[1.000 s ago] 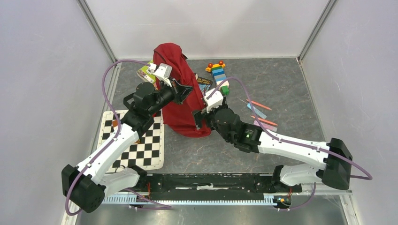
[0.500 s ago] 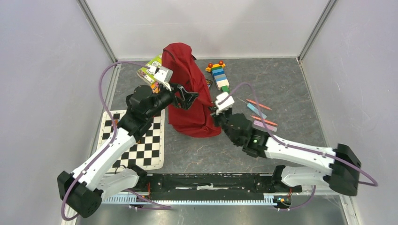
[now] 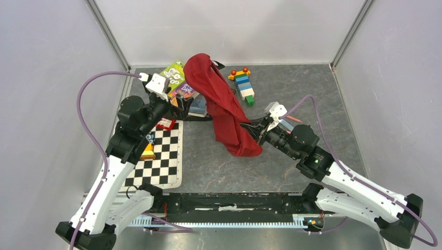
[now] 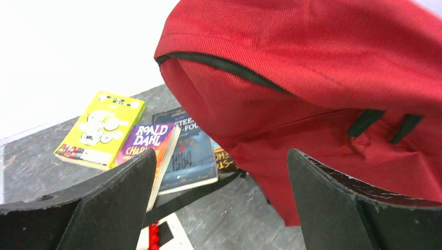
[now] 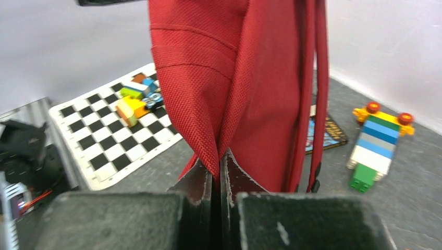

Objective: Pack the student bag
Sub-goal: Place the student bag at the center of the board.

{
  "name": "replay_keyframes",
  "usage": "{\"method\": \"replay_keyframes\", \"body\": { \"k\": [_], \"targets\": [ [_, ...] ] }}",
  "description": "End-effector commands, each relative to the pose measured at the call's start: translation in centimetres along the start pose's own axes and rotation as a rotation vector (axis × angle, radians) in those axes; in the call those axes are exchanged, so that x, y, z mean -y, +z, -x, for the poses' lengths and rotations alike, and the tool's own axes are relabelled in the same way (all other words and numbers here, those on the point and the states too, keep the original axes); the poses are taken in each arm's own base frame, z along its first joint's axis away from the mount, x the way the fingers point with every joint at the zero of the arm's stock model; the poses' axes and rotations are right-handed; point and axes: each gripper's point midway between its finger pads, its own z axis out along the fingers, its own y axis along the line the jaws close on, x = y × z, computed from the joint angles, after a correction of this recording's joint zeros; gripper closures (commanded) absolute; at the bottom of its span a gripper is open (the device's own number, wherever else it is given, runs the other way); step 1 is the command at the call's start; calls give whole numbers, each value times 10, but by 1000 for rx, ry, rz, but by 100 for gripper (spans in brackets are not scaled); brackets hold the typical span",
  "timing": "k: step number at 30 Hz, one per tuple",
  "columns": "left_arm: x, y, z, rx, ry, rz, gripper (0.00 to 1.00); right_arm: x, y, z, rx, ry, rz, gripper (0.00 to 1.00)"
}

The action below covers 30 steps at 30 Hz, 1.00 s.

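The student bag (image 3: 223,101), dark red with black zippers and straps, slumps diagonally across the middle of the table. My right gripper (image 3: 257,130) is shut on a fold of red fabric at its lower right edge; in the right wrist view the bag (image 5: 229,67) rises from the pinched jaws of that gripper (image 5: 219,159). My left gripper (image 3: 183,108) stands open to the left of the bag, holding nothing. In the left wrist view the bag (image 4: 312,67) hangs above and beyond the spread gripper (image 4: 221,156), its black zipper line showing.
A yellow-green book (image 4: 101,127), a Roald Dahl book (image 4: 148,140) and a blue 1984 book (image 4: 190,156) lie left of the bag. A chessboard (image 3: 161,161) with small toy pieces (image 3: 148,152) sits front left. A toy block train (image 3: 243,86) lies at the back.
My left gripper opened, let go of the bag and drew back to the left. My right gripper shut on the bag's lower edge and pulled it right, uncovering the books.
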Motion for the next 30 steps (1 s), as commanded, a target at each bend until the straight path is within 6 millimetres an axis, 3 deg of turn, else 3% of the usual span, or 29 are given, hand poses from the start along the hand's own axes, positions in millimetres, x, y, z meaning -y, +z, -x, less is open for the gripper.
{"method": "replay_keyframes", "body": {
  "k": [1,3,7,11,15,21,23,26,27,28,30],
  "targets": [
    [-8,-8,-12,-71,146,1,0,-42,-15,85,212,20,231,100],
    [-7,-10,-15,-73,160,-6,0,-48,-17,90,205,24,264,100],
    [-6,-24,-2,-4,192,2,0,-59,-23,103,158,40,322,100],
    [-6,-43,10,50,240,12,0,-75,-31,104,97,100,406,100],
    [2,-49,7,52,269,-29,0,-89,-39,95,59,135,491,100],
    [7,-47,3,53,256,-59,3,-95,-41,64,-55,158,524,100],
    [14,-47,-2,47,245,-97,20,-95,-40,58,-68,163,522,100],
    [22,-46,-13,6,213,-148,78,-85,-34,49,-89,184,451,100],
    [24,-47,-15,-1,203,-157,90,-79,-30,45,-100,194,405,100],
    [27,-49,-17,-9,192,-170,98,-70,-25,40,-112,214,348,100],
    [33,-53,-18,-25,158,-197,98,-55,-17,26,-151,255,241,100]
  ]
}}
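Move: From the open left gripper, the student bag's zip end lies about 12 cm ahead and 2 cm right, roughly level; the bag's middle is about 16 cm right. On the table some 33 cm below, the yellow-green book lies 17 cm ahead and 9 cm left, the Roald Dahl book 6 cm ahead and 6 cm left. From the right gripper, already clamping the bag, the bag's middle is 9 cm ahead and 11 cm left; the board's centre is almost straight below, about 28 cm down. Keep the right gripper shut on the bag and haul it back some 9 cm with a slight shift left, up a few centimetres and down again, turning about 25 degrees counter-clockwise and tipping the fingers down. Meanwhile dip the open left gripper, draw it back about 5 cm through a small rise, then lower it and pinch the bag's fabric beside the zip end. ##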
